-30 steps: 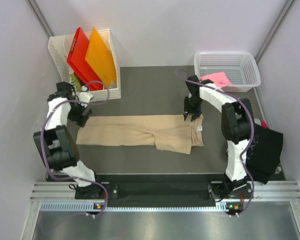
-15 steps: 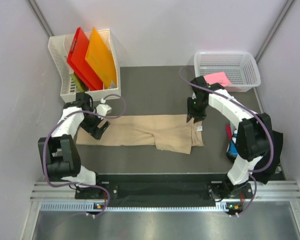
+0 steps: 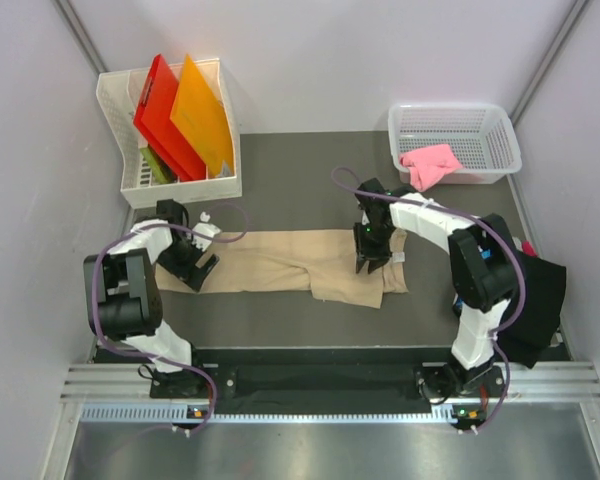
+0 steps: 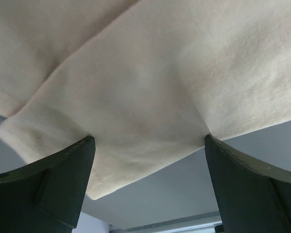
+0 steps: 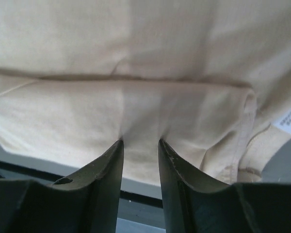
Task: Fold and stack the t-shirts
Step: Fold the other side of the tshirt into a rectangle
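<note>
The tan t-shirt (image 3: 280,262) lies folded into a long strip across the middle of the table, with its white neck label (image 3: 400,257) at the right end. My left gripper (image 3: 193,264) is open wide, with both fingertips (image 4: 87,141) pressed on the shirt's left end (image 4: 150,87). My right gripper (image 3: 368,258) stands on the shirt's right part (image 5: 145,58). Its jaws are a narrow gap apart and its fingertips (image 5: 119,145) dent the cloth. The pink t-shirt (image 3: 430,165) hangs over the basket rim. The black t-shirt (image 3: 536,300) lies at the right edge.
A white rack (image 3: 130,120) at the back left holds stiff red (image 3: 160,110) and orange (image 3: 202,115) sheets. A white basket (image 3: 480,125) stands at the back right. Grey walls close in on both sides. The arm bases sit along the near rail.
My right gripper moved from the shirt's far right corner down and left onto the cloth. My left gripper swung in from beside the rack onto the shirt's left end.
</note>
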Tool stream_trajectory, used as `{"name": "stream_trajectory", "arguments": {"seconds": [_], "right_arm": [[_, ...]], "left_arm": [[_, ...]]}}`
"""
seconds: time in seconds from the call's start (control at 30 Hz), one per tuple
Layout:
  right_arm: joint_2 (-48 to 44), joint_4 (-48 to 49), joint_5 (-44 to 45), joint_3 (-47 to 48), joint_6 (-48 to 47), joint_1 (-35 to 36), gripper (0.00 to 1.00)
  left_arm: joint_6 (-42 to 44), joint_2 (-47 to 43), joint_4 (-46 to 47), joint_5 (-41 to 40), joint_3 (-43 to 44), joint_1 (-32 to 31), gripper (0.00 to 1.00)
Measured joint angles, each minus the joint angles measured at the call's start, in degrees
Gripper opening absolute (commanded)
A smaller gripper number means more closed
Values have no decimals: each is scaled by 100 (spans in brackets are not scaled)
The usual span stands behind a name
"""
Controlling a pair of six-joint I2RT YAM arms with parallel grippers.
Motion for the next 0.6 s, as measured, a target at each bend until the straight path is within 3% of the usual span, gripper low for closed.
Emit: {"name": "stream_trajectory", "arguments": {"seconds": [0.23, 0.6], "right_arm": [[820, -17, -13, 623, -50, -282, 32], [1263, -308, -72, 1725, -225, -625, 36]], "left_arm": [[127, -315, 269, -2, -363, 160, 99], [734, -577, 280, -66, -664, 1207, 99]]}}
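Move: The left hand is wide open, low at the t-shirt's near edge; the shirt's near-left corner lies about 9 cm to its left, 4 cm back and 1 cm down, the table's near edge some 18 cm straight back. The right hand hangs about 2 cm above the turned-over flap: the shirt's far edge is roughly 10 cm straight ahead, its far-right corner as far ahead and 9 cm right, the white label 3 cm ahead and 7 cm right. The right hand dips about 2 cm onto the flap, fingers part-open and pointing down, and sweeps the cloth forward towards the shirt's far edge, travelling some 8 cm and rising again over the latter part of the stroke. Meanwhile the left hand keeps low with its fingers wide open and slides about 5 cm left and 3 to 4 cm back towards the near-left corner, slowly at first and then quicker, fingertips at the near hem. ##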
